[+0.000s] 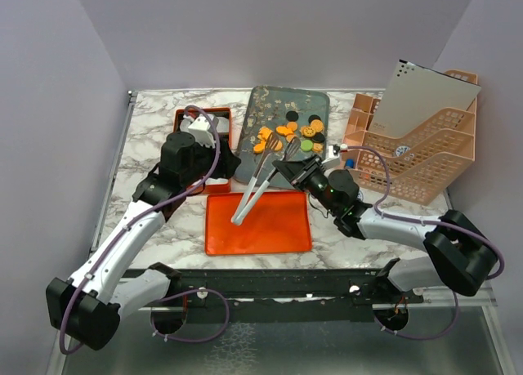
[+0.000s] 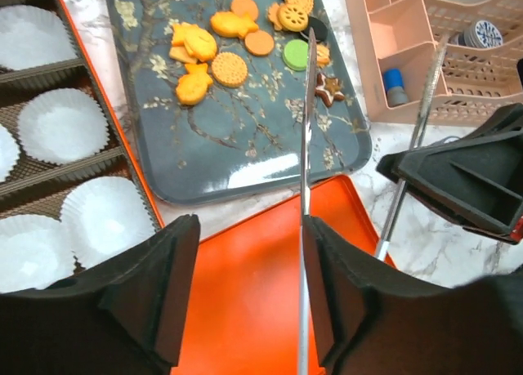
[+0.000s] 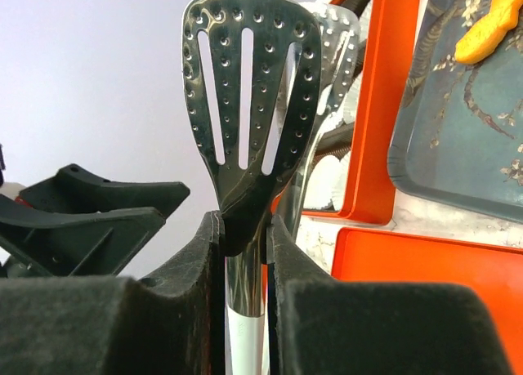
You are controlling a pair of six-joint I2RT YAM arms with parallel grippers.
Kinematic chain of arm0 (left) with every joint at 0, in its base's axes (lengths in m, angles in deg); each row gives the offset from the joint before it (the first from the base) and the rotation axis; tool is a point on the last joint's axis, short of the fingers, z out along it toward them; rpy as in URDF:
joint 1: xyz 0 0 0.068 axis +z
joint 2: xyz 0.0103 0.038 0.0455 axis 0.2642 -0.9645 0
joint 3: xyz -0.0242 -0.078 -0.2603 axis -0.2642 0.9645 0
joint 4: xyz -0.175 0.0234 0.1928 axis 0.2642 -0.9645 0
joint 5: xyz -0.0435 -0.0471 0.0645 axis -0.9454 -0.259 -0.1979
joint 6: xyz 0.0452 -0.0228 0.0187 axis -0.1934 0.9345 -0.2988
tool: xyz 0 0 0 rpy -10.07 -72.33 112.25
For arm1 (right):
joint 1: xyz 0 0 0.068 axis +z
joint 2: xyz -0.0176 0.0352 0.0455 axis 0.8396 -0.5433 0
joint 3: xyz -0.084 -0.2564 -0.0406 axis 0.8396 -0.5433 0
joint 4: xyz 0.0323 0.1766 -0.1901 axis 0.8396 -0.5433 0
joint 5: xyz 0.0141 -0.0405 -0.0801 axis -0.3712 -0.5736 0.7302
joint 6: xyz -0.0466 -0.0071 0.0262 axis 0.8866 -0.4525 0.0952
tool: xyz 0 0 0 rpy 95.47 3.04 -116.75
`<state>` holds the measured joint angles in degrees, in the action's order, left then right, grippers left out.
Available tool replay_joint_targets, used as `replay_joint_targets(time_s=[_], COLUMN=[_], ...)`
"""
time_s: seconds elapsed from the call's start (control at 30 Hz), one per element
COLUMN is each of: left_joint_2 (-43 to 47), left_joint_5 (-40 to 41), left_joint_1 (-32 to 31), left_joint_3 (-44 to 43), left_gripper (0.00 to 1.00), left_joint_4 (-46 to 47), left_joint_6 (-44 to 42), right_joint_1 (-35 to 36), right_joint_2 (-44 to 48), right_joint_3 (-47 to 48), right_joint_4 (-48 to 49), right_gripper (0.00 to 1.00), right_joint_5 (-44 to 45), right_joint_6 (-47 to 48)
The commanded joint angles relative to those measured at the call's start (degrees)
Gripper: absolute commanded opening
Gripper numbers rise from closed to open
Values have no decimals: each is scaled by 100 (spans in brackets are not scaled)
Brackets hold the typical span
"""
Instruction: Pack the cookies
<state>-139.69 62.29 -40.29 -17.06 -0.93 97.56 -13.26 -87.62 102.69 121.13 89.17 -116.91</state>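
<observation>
The cookies point(image 1: 290, 134) lie in a loose heap on the far half of a dark floral tray point(image 1: 278, 105): mostly orange discs point(image 2: 229, 67), a few black, one green point(image 2: 295, 54) and a brown star point(image 2: 330, 87). Metal tongs point(image 1: 257, 187) with slotted heads point(image 3: 245, 89) slant over the tray's near edge. My right gripper point(image 3: 245, 224) is shut on the tongs just below the heads. My left gripper point(image 2: 249, 228) is open above the orange box's right edge, clear of the tongs. In the top view its fingers are hard to make out.
An orange box point(image 1: 208, 130) with white paper liners point(image 2: 61, 122) stands left of the tray. The flat orange lid point(image 1: 257, 224) lies in front of it. A pink mesh organiser point(image 1: 417, 146) holding a spiral notebook point(image 1: 425, 97) stands at the right.
</observation>
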Motion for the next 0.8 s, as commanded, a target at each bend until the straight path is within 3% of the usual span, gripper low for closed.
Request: replay_joint_targets(time_s=[0.0,0.03,0.07,0.3,0.37,0.5,0.77], left_joint_2=[340,405,474,952,1196,1748,1515], left_joint_5=[425,433,399,-30,-376,-501,-1346], left_joint_1=[-8,-6,-7,-8,-8,-8,-10], left_joint_3=[128,137,145,292,582,1249,1531], left_gripper=[70,89,98,99,99,99,99], left_joint_4=[-10,-49,-72,-58,349,1167,1570], left_joint_6=[-118,-171,-247,-463,-553,350,620], right_joint_1=[2,5,5,2,2,7,3], right_joint_2=[433,489,538,760,797,837,934], right_joint_3=[-153,-168,-182,-243,-252,-244,-124], right_joint_4=[58,18,-3,-14,-12,-12,-267], right_gripper=[1,0,0,0,1,0,0], right_joint_5=[444,479,505,647,662,696,833], right_joint_6=[-131,-135,-126,-116,-147,-233,-391])
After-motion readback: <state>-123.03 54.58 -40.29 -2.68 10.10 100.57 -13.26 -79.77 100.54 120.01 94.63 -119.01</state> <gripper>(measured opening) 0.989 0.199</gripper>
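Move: The tongs' hinge end, hanging from the right hand, lies about 11 cm back, 1 cm right and 8 cm below the left hand. The red tray's middle is roughly 5 cm back, 6 right and 21 below; the cookie box is 16 cm ahead, 11 left and 18 below. From the right hand, the cookies lie about 20 cm ahead, 3 right and 17 below; the red tray is 6 cm back, 7 left and 18 below. Back about 5 cm goes the left hand, after first rising some 3 cm and edging left; it then sinks a little and swings back right towards the tongs' hinge end, its half-open fingers spreading wide and tipping up about 10 degrees as it rolls. The right hand keeps its pinch on one tong arm just behind the slotted head, lifting it about 3.5 cm and shifting right. ##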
